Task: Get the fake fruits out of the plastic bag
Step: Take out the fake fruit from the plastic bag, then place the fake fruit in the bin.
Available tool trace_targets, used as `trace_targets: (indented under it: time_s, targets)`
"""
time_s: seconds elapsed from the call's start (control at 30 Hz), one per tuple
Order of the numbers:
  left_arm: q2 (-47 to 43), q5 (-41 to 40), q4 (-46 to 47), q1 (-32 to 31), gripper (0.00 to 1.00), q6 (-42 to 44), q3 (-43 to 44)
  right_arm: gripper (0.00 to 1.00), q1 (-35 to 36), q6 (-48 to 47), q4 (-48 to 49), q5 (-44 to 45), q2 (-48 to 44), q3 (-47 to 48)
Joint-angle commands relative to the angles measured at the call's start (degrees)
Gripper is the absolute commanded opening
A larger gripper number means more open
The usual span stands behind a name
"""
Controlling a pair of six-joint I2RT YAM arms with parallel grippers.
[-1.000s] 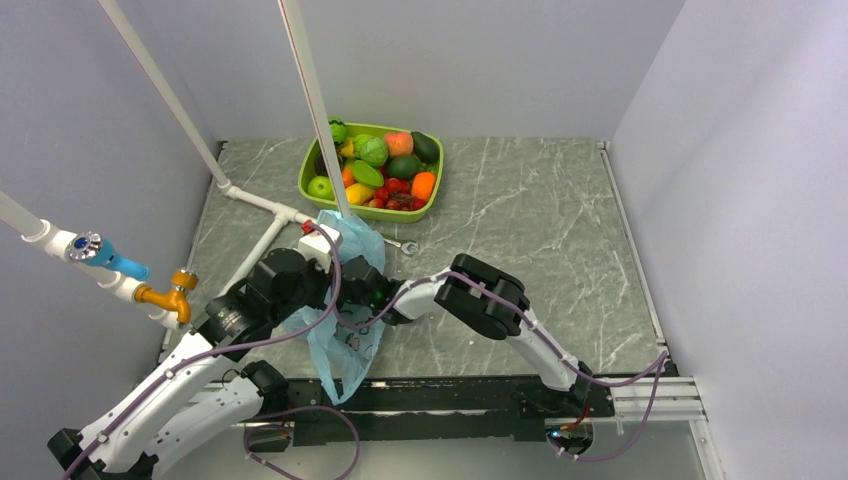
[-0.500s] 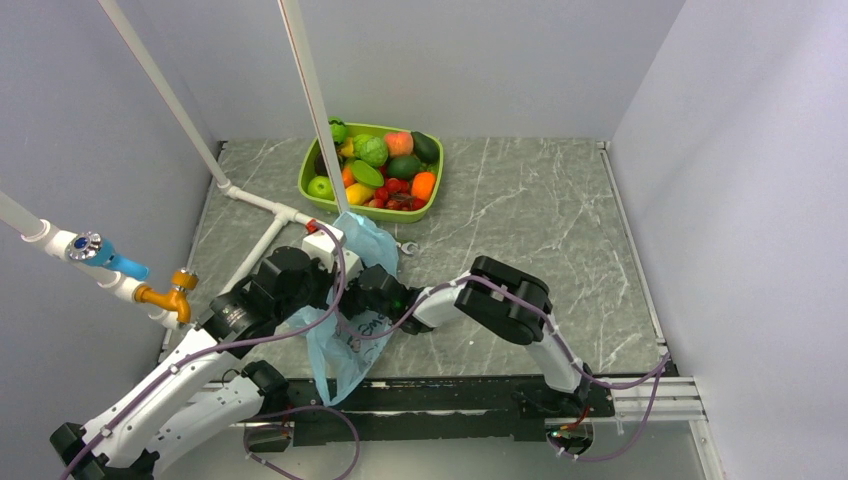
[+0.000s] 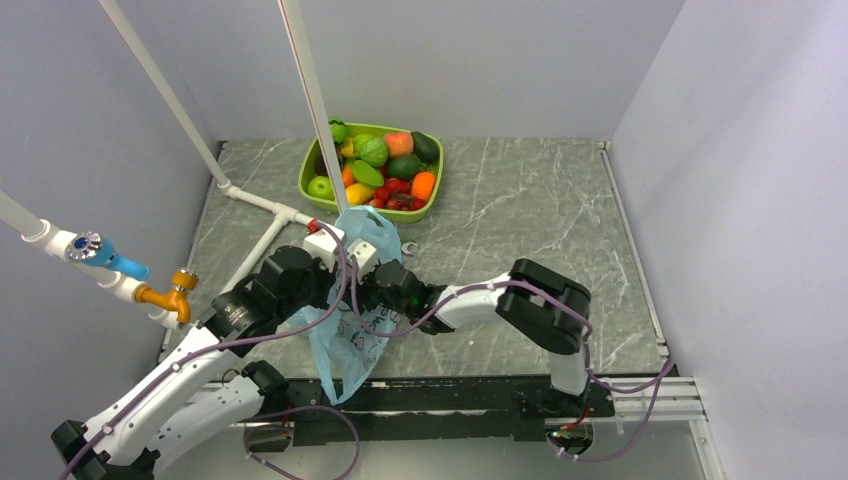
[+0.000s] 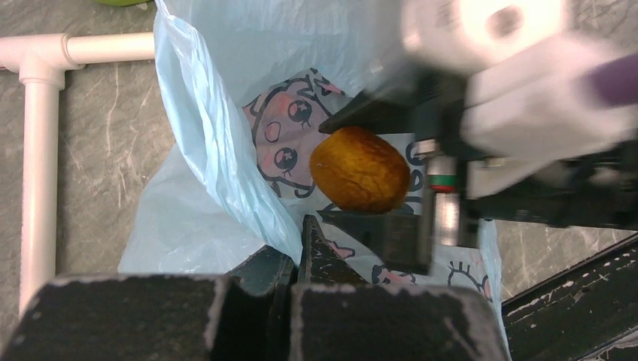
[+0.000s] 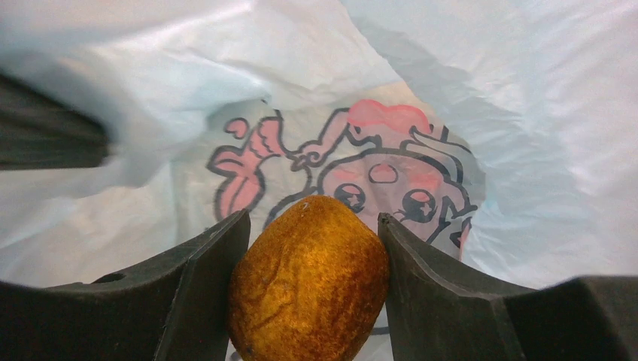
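The light blue plastic bag (image 3: pixel 345 335), printed with cartoon drawings, hangs lifted over the table's near left. My left gripper (image 4: pixel 299 244) is shut on a fold of the bag's rim (image 4: pixel 226 173) and holds the mouth up. My right gripper (image 5: pixel 312 216) reaches into the bag's mouth, its two fingers closed on a brown kiwi-like fake fruit (image 5: pixel 308 282). In the left wrist view the same fruit (image 4: pixel 360 169) sits between the right fingers (image 4: pixel 376 229), above the bag's printed inside. Any other fruits in the bag are hidden.
A lime-green tray (image 3: pixel 304 183) heaped with toy fruits stands at the back, just beyond the bag. White pipes (image 3: pixel 262 203) run along the left, with an orange and blue tap (image 3: pixel 160 293). A small metal piece (image 3: pixel 408 246) lies just right of the bag's upper part.
The right gripper's jaws have narrowed. The right arm's elbow has swung to the right while its gripper stays at the bag's mouth. The bag's top has shifted slightly toward the tray.
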Motion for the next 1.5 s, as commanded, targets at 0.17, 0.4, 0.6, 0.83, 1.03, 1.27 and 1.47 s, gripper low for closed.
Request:
trace_targets:
  time_s: [0.17, 0.4, 0.6, 0.83, 1.03, 1.27, 1.47]
  targets:
    - [-0.5, -4.2, 0.1, -0.3, 0.0, -1.2, 1.5, 0.12, 0.6, 9.0, 4.0, -8.4, -12.2, -8.2]
    - [0.3, -4.7, -0.3, -0.2, 0.0, -1.3, 1.9, 0.0, 0.5, 11.5, 2.2, -6.5, -26.9, -13.6]
    - [0.2, -4.9, -0.2, -0.2, 0.0, -1.2, 1.9, 0.0, 0.3, 10.4, -2.0, -2.6, -38.1, -15.1]
    - [-0.7, -7.5, -0.9, -0.2, 0.0, -1.9, 2.1, 0.0, -0.5, 6.3, -8.4, 8.6, -48.5, -15.9]
    - [-2.6, -11.0, -1.7, -0.1, 0.0, -2.9, 2.1, 0.0, -10.1, 11.6, -11.9, 10.6, -50.6, -19.5]
    - [-3.2, -11.6, -1.9, -0.1, 0.0, -3.1, 2.1, 0.0, -23.9, 25.6, -14.5, 1.2, -44.0, -23.1]
    - [-2.8, -11.2, -1.9, -0.2, 0.0, -2.9, 2.1, 0.0, -28.6, 25.5, -17.1, -2.6, -34.8, -18.4]
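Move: The right hand holds the brown fruit inside the plastic bag. From it, the green fruit basket it is emptying into stands about 25 cm ahead, 5 cm to the right and some 5 cm lower. The bag's middle is roughly 4 cm back, neither left nor right, and 5 cm below; the wrench's open end lies about 9 cm ahead, 13 cm right, 8 cm below. From the left hand, the basket is about 27 cm ahead, 8 cm right, 14 cm down. Keeping the brown fruit pinched between its fingertips, the right hand draws it up out of the bag, climbing some 20 cm while easing back and right, then swings right and forward and sinks again over bare table, ending about 23 cm to the right, the fingers turned clockwise and tipped further down. The left hand, still gripping the bag's rim, shifts about 3 cm left. ##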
